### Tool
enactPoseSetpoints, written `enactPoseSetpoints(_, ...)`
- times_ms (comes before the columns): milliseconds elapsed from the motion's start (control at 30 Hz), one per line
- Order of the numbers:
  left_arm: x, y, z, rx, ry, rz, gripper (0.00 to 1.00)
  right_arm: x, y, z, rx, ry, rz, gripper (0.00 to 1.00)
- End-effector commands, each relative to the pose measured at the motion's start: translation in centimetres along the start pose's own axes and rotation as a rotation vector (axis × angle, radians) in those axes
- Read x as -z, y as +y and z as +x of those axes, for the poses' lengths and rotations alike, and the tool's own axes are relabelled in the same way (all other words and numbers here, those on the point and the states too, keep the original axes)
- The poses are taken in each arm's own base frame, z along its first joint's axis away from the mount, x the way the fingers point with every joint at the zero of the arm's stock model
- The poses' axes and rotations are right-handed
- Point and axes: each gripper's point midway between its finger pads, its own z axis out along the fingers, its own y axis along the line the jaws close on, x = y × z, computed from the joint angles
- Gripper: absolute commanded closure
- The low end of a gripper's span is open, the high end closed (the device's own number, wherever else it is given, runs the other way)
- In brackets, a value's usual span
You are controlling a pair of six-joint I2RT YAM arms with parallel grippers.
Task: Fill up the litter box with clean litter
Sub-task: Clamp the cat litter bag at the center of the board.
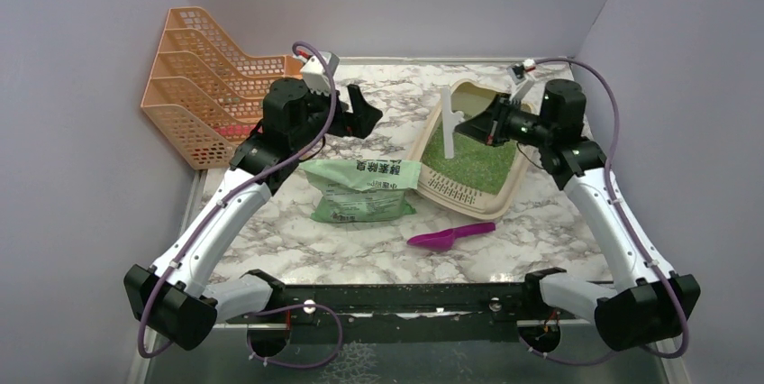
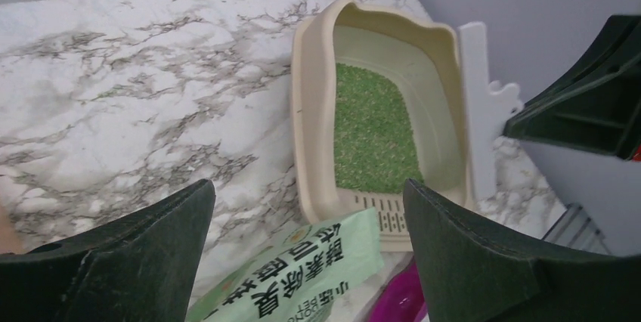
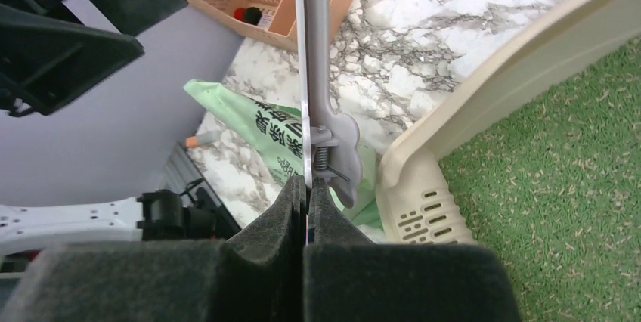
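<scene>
The beige litter box (image 1: 456, 190) lies at the back right, a layer of green clean litter (image 1: 475, 157) spread over its floor. The green litter bag (image 1: 360, 190) stands on the table to its left. My right gripper (image 1: 479, 128) hovers over the box, shut on the tab at the middle of a long grey bag clip (image 1: 448, 121) that stands upright. In the right wrist view the clip (image 3: 314, 57) rises from the closed fingertips (image 3: 295, 193). My left gripper (image 1: 365, 114) hangs open above the table behind the bag, holding nothing; its wrist view shows the box (image 2: 310, 125), litter (image 2: 374, 133) and bag (image 2: 302, 277).
A magenta scoop (image 1: 448, 237) lies on the marble in front of the box. An orange mesh file rack (image 1: 203, 86) stands against the back left wall. Walls close in the table on the left, back and right.
</scene>
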Motion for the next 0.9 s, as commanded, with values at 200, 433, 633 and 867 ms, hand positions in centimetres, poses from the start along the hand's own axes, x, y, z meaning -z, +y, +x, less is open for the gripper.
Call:
enactPoseSetpoints(200, 0.3, -2.5, -3.5, 0.322, -0.123, 0.069, 0.12, -4.7, 2.5, 0.5, 0.313, -0.031, 0.284, 0.99)
enactPoseSetpoints(433, -0.9, -3.2, -2.9, 0.387, -0.096, 0.111, 0.13, -7.1, 5.4, 1.7, 0.436, -0.051, 0.331, 0.99)
enactPoseSetpoints(633, -2.4, -2.9, -1.2, 0.394, -0.047, 0.106, 0.27, -8.7, 7.2, 2.7, 0.499, -0.060, 0.344, 0.99)
enactPoseSetpoints(867, -3.3, -2.4, 0.1, 0.377, -0.012, 0.074, 0.38, -9.5, 9.0, 2.9, 0.521, -0.079, 0.299, 0.99)
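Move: The right hand holds the clip in shut fingers; the open left gripper is some 20 cm to its left, 2 cm farther out and a touch higher. The litter box's middle lies 5 cm ahead of the right hand, 7 cm to its right and 24 cm below. From the left hand the clip is about 19 cm right, 3 cm back and slightly lower, and the litter bag 7 cm back, 3 cm left and 20 cm down. The right hand carries the clip left off the litter box towards the waiting left gripper, about 13 cm and slowing, easing a little back and down while it rolls some 30 degrees, left side dropping, its grip on the clip kept. The left hand goes to meet the clip, about 3.5 cm right and a little forward after rising and sinking again by some 3 cm; it rolls about 20 degrees and closes by roughly a third round the clip's far end, without yet visibly gripping it. ##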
